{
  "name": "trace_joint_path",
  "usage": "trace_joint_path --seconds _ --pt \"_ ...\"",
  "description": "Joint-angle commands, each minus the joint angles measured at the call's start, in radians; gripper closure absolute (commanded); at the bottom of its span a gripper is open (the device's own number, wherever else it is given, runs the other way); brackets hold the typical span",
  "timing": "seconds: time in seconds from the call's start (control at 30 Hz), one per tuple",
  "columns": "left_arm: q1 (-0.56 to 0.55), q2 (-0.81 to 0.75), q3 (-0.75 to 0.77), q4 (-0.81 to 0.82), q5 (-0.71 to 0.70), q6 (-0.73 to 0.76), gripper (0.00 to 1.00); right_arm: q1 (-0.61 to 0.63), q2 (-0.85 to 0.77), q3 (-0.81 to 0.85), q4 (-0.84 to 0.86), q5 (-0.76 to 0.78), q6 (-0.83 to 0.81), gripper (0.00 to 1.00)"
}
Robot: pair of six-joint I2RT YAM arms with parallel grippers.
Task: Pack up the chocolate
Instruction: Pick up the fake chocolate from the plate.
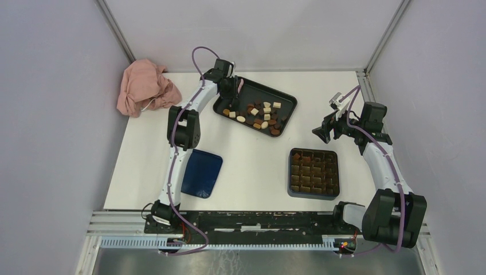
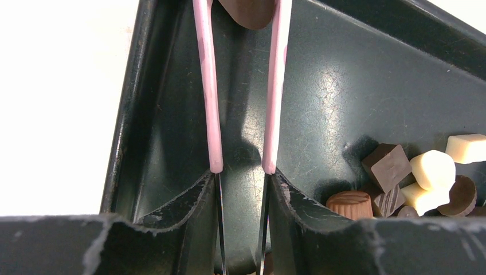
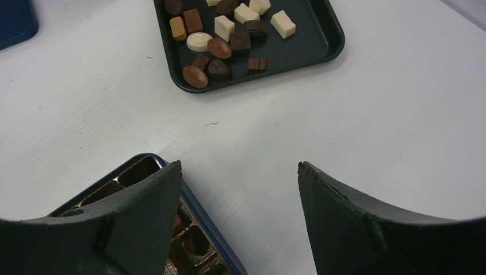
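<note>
Several pieces of chocolate [image 1: 258, 117], dark, tan and cream-white, lie loose in a dark tray [image 1: 286, 100] at the back of the table. My left gripper [image 1: 229, 86] hangs over the tray's left end, shut on pink tongs [image 2: 212, 103] whose two arms run forward from its fingers [image 2: 189, 200]. A dark brown piece [image 2: 252, 11] sits between the tong tips. More chocolate [image 2: 390, 166] lies to the right on the tray [image 2: 344, 74]. My right gripper [image 3: 239, 166] is open and empty, above the table beside the blue box [image 3: 198, 240].
The dark blue box [image 1: 313, 172] with a brown grid insert holds several pieces near the front right. Its blue lid [image 1: 202, 173] lies front left by the left arm. A pink cloth [image 1: 143, 86] is bunched at the back left corner. Walls close in both sides.
</note>
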Motion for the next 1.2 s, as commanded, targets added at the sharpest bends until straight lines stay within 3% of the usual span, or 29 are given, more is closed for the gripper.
trace_joint_path --seconds 0.0,0.37,0.87,1.17 --pt "-0.007 0.014 0.042 0.022 -0.009 -0.034 0.62 -0.003 0.002 0.041 0.005 -0.014 -0.017 0.2" --pt "-0.005 -0.063 -0.025 0.043 0.009 -0.019 0.74 -0.003 0.0 0.04 0.007 -0.016 -0.019 0.2" --pt "0.001 -0.435 -0.47 0.187 0.157 -0.032 0.78 -0.004 -0.008 0.025 0.027 -0.022 -0.014 0.2" --pt "-0.043 -0.75 -0.875 0.325 0.346 -0.027 0.78 -0.046 -0.006 0.021 0.055 0.038 0.026 0.2"
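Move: The dark round chocolate in the tray's far left corner sits between the pink tips of the tongs in the left hand, about 9 cm ahead, 2 cm right and 2 cm below that hand. The caramel square is some 6 cm back and 3 cm left, the cream square about 7 cm back and 1 cm left, and the main pile 12 cm right and 7 cm back. From the right hand, the chocolate lies roughly 34 cm ahead, 30 cm left and 17 cm lower. Keep the left gripper still at first while its squeeze on the tongs builds, the pink tips staying about the round chocolate. Then draw it back over the tray, nearly level for the first 3 cm and climbing after that, about 12 cm back and 8 cm up in all, away from the far left corner. Let the hand roll some 10 degrees, left side down, with a slight clockwise turn. ##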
